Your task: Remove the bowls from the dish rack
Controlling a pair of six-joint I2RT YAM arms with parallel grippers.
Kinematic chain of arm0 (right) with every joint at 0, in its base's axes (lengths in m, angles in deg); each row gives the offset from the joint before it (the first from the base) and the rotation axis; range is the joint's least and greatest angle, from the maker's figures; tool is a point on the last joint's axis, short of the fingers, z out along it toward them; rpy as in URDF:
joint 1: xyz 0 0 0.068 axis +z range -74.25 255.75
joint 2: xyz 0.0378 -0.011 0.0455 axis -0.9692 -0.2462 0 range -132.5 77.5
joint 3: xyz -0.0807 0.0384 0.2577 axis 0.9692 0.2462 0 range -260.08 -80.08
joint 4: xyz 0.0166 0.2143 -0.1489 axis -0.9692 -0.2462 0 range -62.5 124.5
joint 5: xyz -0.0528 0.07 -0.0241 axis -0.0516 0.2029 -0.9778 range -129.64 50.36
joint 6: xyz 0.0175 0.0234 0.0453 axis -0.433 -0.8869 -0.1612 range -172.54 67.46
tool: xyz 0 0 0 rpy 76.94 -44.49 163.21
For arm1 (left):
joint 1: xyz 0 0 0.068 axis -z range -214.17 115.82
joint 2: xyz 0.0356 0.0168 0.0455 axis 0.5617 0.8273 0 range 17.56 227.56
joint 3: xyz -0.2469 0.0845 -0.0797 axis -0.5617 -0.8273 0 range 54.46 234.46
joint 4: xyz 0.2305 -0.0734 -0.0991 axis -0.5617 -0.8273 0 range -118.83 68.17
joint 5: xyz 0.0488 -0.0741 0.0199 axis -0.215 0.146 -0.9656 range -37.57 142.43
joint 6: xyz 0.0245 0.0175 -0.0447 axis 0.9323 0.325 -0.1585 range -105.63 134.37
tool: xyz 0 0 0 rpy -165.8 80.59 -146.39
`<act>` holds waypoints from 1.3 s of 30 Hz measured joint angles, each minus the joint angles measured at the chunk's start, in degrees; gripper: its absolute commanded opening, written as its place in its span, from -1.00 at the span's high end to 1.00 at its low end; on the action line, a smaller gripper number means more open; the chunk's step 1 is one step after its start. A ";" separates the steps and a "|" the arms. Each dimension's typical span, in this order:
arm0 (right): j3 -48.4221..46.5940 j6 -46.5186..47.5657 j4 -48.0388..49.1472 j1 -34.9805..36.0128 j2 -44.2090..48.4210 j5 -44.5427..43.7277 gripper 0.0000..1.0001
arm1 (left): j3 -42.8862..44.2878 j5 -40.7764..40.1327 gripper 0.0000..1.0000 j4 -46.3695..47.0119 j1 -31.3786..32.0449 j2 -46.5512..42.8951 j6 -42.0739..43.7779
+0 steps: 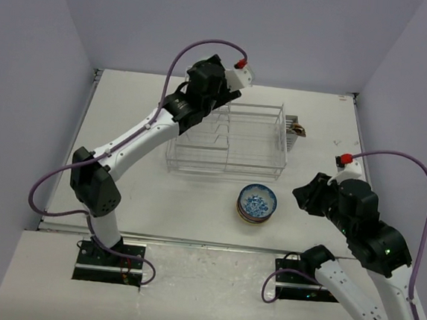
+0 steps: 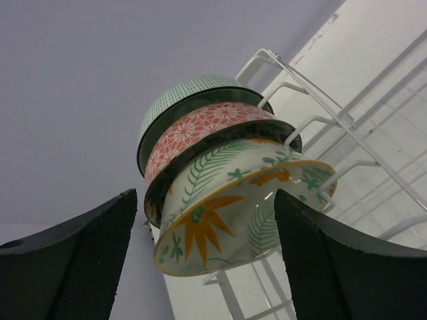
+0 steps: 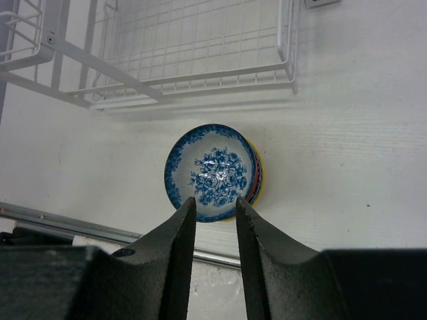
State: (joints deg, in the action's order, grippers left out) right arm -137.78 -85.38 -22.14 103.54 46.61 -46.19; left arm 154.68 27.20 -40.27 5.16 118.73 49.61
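The dish rack (image 1: 227, 160) stands mid-table. At its far left end three bowls stand on edge in the slots: a pale yellow floral bowl (image 2: 240, 213) nearest, a red-orange one (image 2: 200, 133) behind it, and a green one (image 2: 187, 100) last. My left gripper (image 2: 205, 200) is open wide, a finger on each side of the yellow bowl, not touching it. In front of the rack a blue-white floral bowl (image 3: 212, 172) tops a short stack (image 1: 257, 203) on the table. Off to the right of the stack, my right gripper (image 3: 215, 201) is slightly open and holds nothing.
A small dark object (image 1: 298, 128) sits against the rack's right end. The rack's wire dividers (image 2: 333, 117) run just right of the bowls. A metal strip (image 3: 80, 227) marks the table's near edge. Walls close in the table on three sides.
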 measured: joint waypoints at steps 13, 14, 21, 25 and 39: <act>-0.15 1.86 -0.02 0.00 0.07 0.07 0.36 | 0.70 -3.98 0.59 5.70 -1.31 1.57 4.92; -0.15 1.90 -0.02 0.00 0.07 0.11 0.36 | 0.22 -4.22 0.65 5.99 -1.36 1.36 5.11; -0.15 2.08 0.02 0.00 0.07 1.18 0.35 | -4.63 -5.66 1.00 8.13 -1.70 -1.57 7.52; -0.15 2.08 0.04 0.00 0.07 1.62 0.35 | -5.31 -5.62 1.00 8.57 -1.68 -2.10 7.37; -0.15 2.08 0.72 0.00 -0.98 1.77 0.28 | -7.67 -3.91 1.00 8.02 -1.03 -8.74 -3.54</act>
State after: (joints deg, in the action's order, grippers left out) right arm -137.93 -83.30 -21.42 103.54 45.62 -44.42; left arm 147.01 23.29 -32.25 4.13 109.98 46.07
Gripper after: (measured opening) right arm 0.361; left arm 0.033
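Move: The left hand, open in front of the bowls left in the dish rack, has the nearest one, the orange-flower bowl, about 4 cm ahead and 3 cm to its right, roughly level with it. The pink bowl stands some 4 cm beyond that one and the green bowl about 8 cm beyond it, both in line with it. From the waiting right hand, the orange-flower bowl is roughly 33 cm ahead, 27 cm to the left and a little higher. Easing about 2 cm forward and slightly up, the left hand then slides some 3 cm left with its fingers closing, until they pinch the orange-flower bowl at its left rim. After a brief hold it rises about 3 cm and backs off some 2 cm from the pink and green bowls, keeping the pinch and rolling its left side down about 10 degrees. ##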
